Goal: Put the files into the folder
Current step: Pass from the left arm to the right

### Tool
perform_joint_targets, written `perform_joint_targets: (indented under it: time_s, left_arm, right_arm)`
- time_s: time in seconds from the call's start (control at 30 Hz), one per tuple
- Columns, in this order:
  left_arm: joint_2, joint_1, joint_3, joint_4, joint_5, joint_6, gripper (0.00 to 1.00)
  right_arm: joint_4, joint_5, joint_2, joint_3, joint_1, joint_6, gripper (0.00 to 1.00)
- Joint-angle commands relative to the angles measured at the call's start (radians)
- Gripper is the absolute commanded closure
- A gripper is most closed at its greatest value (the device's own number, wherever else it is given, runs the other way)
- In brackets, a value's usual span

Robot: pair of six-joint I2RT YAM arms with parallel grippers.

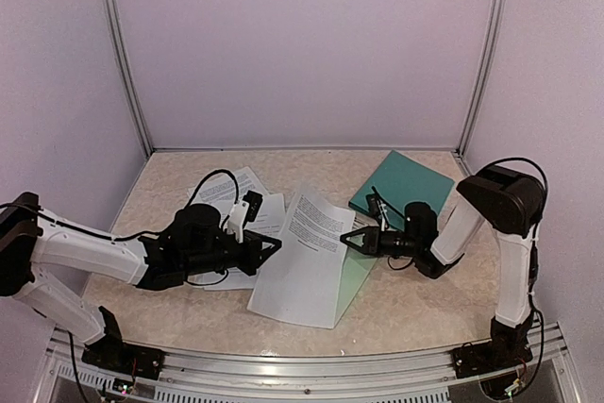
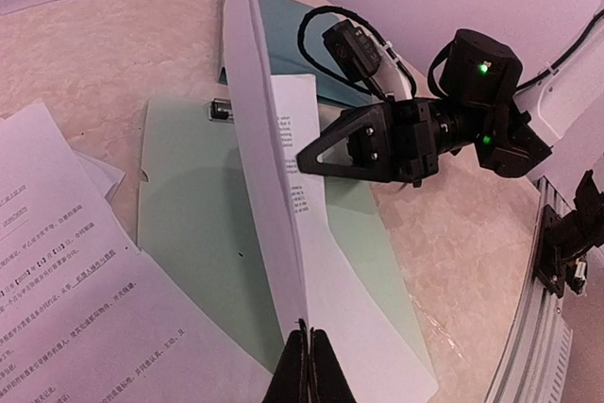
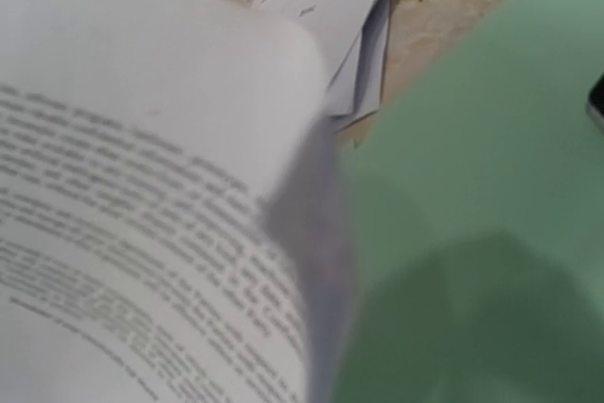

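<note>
One white printed file sheet [image 1: 302,261] is lifted between both grippers and bowed upward. My left gripper [image 1: 274,245] is shut on its left edge; in the left wrist view that gripper [image 2: 309,342] pinches the sheet [image 2: 255,139], which stands on edge. My right gripper [image 1: 345,241] meets the opposite edge and looks shut on it [image 2: 304,159]. Its own fingers are hidden in the right wrist view behind the blurred sheet [image 3: 142,233]. The dark teal folder [image 1: 401,186] lies closed at the back right [image 2: 283,25]. More files [image 1: 236,197] lie behind the left arm [image 2: 57,261].
A pale mint-green clipboard [image 1: 359,276] lies under the lifted sheet, its silver clip [image 2: 220,109] toward the folder. It fills the right of the right wrist view [image 3: 491,186]. Enclosure walls stand on three sides, and a metal rail [image 1: 302,370] runs along the near edge.
</note>
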Motion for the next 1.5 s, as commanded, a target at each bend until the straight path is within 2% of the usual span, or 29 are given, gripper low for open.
perform_joint_targets:
  time_s: [0.0, 0.47, 0.83, 1.03, 1.1, 1.37, 1.47]
  left_arm:
    - [0.023, 0.016, 0.013, -0.007, -0.005, -0.012, 1.0]
    - [0.115, 0.062, 0.009, 0.031, 0.014, -0.031, 0.99]
    - [0.249, 0.1, 0.002, 0.151, 0.03, -0.041, 0.74]
    - [0.316, 0.113, -0.003, 0.277, 0.059, 0.014, 0.63]
    - [0.328, 0.119, -0.004, 0.309, 0.062, 0.042, 0.56]
    - [0.302, 0.196, 0.016, 0.286, 0.168, 0.106, 0.38]
    - [0.295, 0.222, 0.047, 0.245, 0.225, 0.132, 0.35]
  right_arm:
    - [-0.078, 0.016, -0.066, -0.026, -0.019, -0.037, 1.0]
    - [-0.396, 0.05, -0.291, -0.055, -0.021, -0.242, 1.0]
    - [-0.609, 0.022, -0.479, -0.075, -0.033, -0.418, 1.0]
    - [-0.773, 0.019, -0.593, -0.064, -0.033, -0.527, 1.0]
    - [-0.83, 0.025, -0.632, -0.058, -0.034, -0.56, 1.0]
    - [-0.956, -0.001, -0.719, -0.049, -0.035, -0.634, 1.0]
    - [-0.985, -0.02, -0.729, -0.041, -0.036, -0.651, 1.0]
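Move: Both hands already pinch the same file. Its middle lies some 6 cm to the left hand's right, 2 cm ahead and 7 cm below; from the right hand it is about 8 cm left and 6 cm back, slightly above. Beneath, the green clip folder is centred roughly 4 cm left, 4 cm back and 5 cm below the right hand, the teal folder some 17 cm ahead and 15 cm right. The loose sheets lie about 13 cm ahead, 9 cm left and 13 cm below the left hand. The right fingers keep their pinch on the file's right edge while the left ones let go of the left edge, opening to over half. The left hand first sinks about 7 cm while easing forward, then goes on forward; the right lifts some 8 cm, drawing back and right, its fingers tipping down and rolling, nearly 30 degrees in all. ##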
